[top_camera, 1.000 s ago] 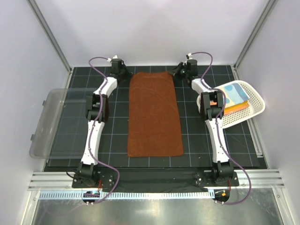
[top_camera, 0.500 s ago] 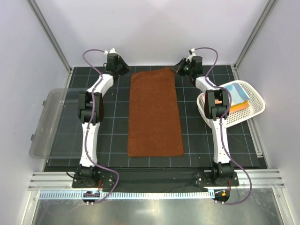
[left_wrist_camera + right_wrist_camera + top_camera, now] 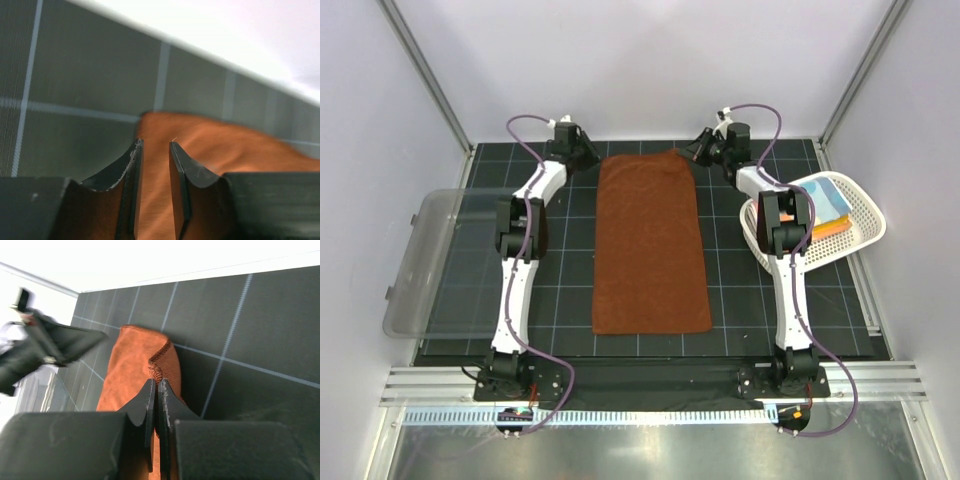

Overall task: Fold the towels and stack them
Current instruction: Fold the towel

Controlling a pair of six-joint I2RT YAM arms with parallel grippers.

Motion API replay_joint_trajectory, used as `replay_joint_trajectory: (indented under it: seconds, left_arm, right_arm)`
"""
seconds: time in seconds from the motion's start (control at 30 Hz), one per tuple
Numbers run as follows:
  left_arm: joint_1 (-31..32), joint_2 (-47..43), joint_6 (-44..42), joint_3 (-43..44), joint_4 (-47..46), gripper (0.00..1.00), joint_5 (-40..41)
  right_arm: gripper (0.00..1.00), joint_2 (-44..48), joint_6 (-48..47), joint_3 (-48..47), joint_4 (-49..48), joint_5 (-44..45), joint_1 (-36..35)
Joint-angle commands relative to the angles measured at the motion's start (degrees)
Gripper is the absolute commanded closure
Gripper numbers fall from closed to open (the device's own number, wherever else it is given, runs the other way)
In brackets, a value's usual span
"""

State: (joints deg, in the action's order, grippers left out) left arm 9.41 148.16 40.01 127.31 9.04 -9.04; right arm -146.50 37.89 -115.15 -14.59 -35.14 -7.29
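A large rust-brown towel lies flat and lengthwise on the dark mat, between the two arms. My left gripper sits at its far left corner. In the left wrist view that gripper is open, its jaws apart, and the towel shows in the gap and beyond. My right gripper is at the far right corner. In the right wrist view it is shut on the towel's stitched corner hem, which is lifted a little. More folded towels, light blue over orange, lie in the basket.
A white perforated basket stands at the right edge of the mat, close to the right arm's elbow. A clear plastic bin lies across the mat's left edge. The white back wall is just beyond both grippers.
My left gripper has opened and let go of the far left corner. The right gripper has lifted the towel's far right corner. The right gripper stays shut on its corner.
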Motion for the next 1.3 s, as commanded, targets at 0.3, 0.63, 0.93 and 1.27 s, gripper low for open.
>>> replay_joint_trajectory:
  seconds: [0.3,0.63,0.93,1.27]
  left_arm:
    - [1.2,3.4,-1.2,3.6,7.8,0.66,2.1]
    - [1.5,7.4,1.8,6.6,7.5,0.75,-0.1]
    - [1.2,4.6,5.7,3.1,-0.8,1.00,-5.0]
    - [1.7,-4.9,7.3,-7.7,-10.2,1.00,-16.7]
  right_arm:
    - [0.99,1.9,0.1,0.5,-3.5,-2.8,-1.0]
    - [0.99,1.2,0.7,0.0,-4.7,-3.2,-1.0]
    - [0.99,1.4,0.7,-0.1,-4.7,-3.5,-0.6]
    - [0.99,6.0,2.8,7.5,-8.3,-4.1,-0.5]
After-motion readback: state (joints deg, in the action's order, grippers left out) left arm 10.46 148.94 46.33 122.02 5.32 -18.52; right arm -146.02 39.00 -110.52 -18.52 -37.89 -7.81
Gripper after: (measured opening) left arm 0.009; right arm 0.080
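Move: The brown towel's far left corner lies right under the left hand's parted fingers, about 4 cm down, 1 cm ahead and 1 cm to the right. The towel's far right corner, in the right fingers, is level ahead, some 23 cm to the left hand's right and 2 cm higher. The flat towel's middle lies about 25 cm back and 14 cm right, 5 cm below. From the right hand, the far left corner is some 23 cm left, level ahead, 6 cm below. The left fingers pinch the towel at its far left corner: the hand sinks about 3.5 cm to the cloth, tips some 5 degrees farther down, closes fully while easing right, then draws right and back with a small roll and a slight lift, ending about 4 cm right of its start. The right hand keeps its grip on the far right corner, edging 1 cm left before it lowers and draws back slightly. ##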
